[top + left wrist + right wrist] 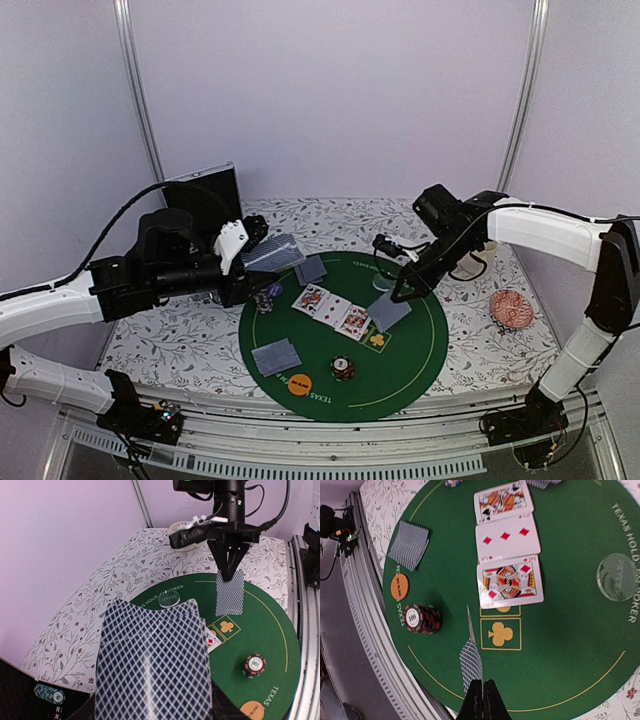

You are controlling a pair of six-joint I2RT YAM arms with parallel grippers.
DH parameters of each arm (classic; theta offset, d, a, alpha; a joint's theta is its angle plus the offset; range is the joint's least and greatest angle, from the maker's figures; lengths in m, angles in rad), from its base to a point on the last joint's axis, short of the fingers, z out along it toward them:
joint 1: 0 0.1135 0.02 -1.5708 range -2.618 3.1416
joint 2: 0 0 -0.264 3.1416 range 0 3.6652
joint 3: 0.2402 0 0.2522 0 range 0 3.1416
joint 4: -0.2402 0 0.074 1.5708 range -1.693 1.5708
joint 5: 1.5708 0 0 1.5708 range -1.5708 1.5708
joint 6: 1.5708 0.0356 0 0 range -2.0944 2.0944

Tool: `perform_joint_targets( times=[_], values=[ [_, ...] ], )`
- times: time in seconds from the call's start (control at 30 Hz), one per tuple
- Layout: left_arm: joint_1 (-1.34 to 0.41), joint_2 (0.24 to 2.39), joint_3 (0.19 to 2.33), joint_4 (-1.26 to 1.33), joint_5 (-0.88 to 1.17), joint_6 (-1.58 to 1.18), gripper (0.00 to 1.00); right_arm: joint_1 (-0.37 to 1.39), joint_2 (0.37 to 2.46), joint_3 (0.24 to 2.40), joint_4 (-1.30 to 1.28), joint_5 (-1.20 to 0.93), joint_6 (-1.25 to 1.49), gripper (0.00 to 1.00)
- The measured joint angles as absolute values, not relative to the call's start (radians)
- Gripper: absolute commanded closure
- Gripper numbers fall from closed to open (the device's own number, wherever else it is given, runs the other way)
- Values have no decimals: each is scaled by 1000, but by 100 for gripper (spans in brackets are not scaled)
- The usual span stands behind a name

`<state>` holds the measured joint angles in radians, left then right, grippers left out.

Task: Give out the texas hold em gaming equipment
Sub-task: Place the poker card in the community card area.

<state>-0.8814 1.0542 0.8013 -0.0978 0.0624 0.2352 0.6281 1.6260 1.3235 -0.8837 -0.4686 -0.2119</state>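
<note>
My left gripper [256, 250] hovers over the mat's far left edge, closed on a fanned pack of blue-checked playing cards [152, 665] that hides its fingers in the left wrist view. Just above the green mat [420, 350], beside the club square [500, 633], hangs one face-down card [471, 662]. My right gripper [483, 696] is shut on its top edge. Three face-up cards [332, 309] lie in a row at the mat's centre. A face-down pair [277, 356], an orange disc [299, 383], a chip stack [343, 369] and a clear disc [616, 576] rest on the mat.
Another face-down pair [310, 268] and a small chip stack [265, 298] sit near the left gripper. A red patterned round item [511, 308] lies on the floral tablecloth at right. A white mug [180, 529] stands behind the right arm. A black case [205, 197] stands at back left.
</note>
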Motion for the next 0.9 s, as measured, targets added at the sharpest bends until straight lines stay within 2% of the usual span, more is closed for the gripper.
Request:
perform_joint_targets(
  times=[0.2, 0.4, 0.9],
  values=[
    [-881, 1054, 801, -97, 61, 235, 49, 659, 1809, 1309, -906, -494, -280, 98],
    [-882, 1055, 801, -96, 59, 235, 49, 669, 1946, 1343, -921, -398, -304, 98],
    [-882, 1055, 801, -96, 59, 235, 49, 692, 2088, 1502, -948, -215, -363, 98]
  ],
)
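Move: The right hand already pinches a poker card. The empty club slot it is for lies about 14 cm below, some 3 cm to the left and 2 cm back. Of that slot, the laid king stands about 5 cm left and 4 cm farther out, the chip stack 8 cm left and 8 cm nearer, and the clear disc 16 cm farther out, 2 cm right. From the left hand, the slot is roughly 27 cm right, 2 cm back and 24 cm down. The right hand lowers its card some 13 cm towards the club slot at the end of the community row, easing back about 2 cm in the first part of the descent, then coming forward 4 to 5 cm as the sinking slows almost to a stop. Meanwhile the wrist turns about 25 degrees, bringing the leftward-slanting fingers nearly straight down, and they stay shut on the card's far edge as it comes down onto the mat beside the king. ##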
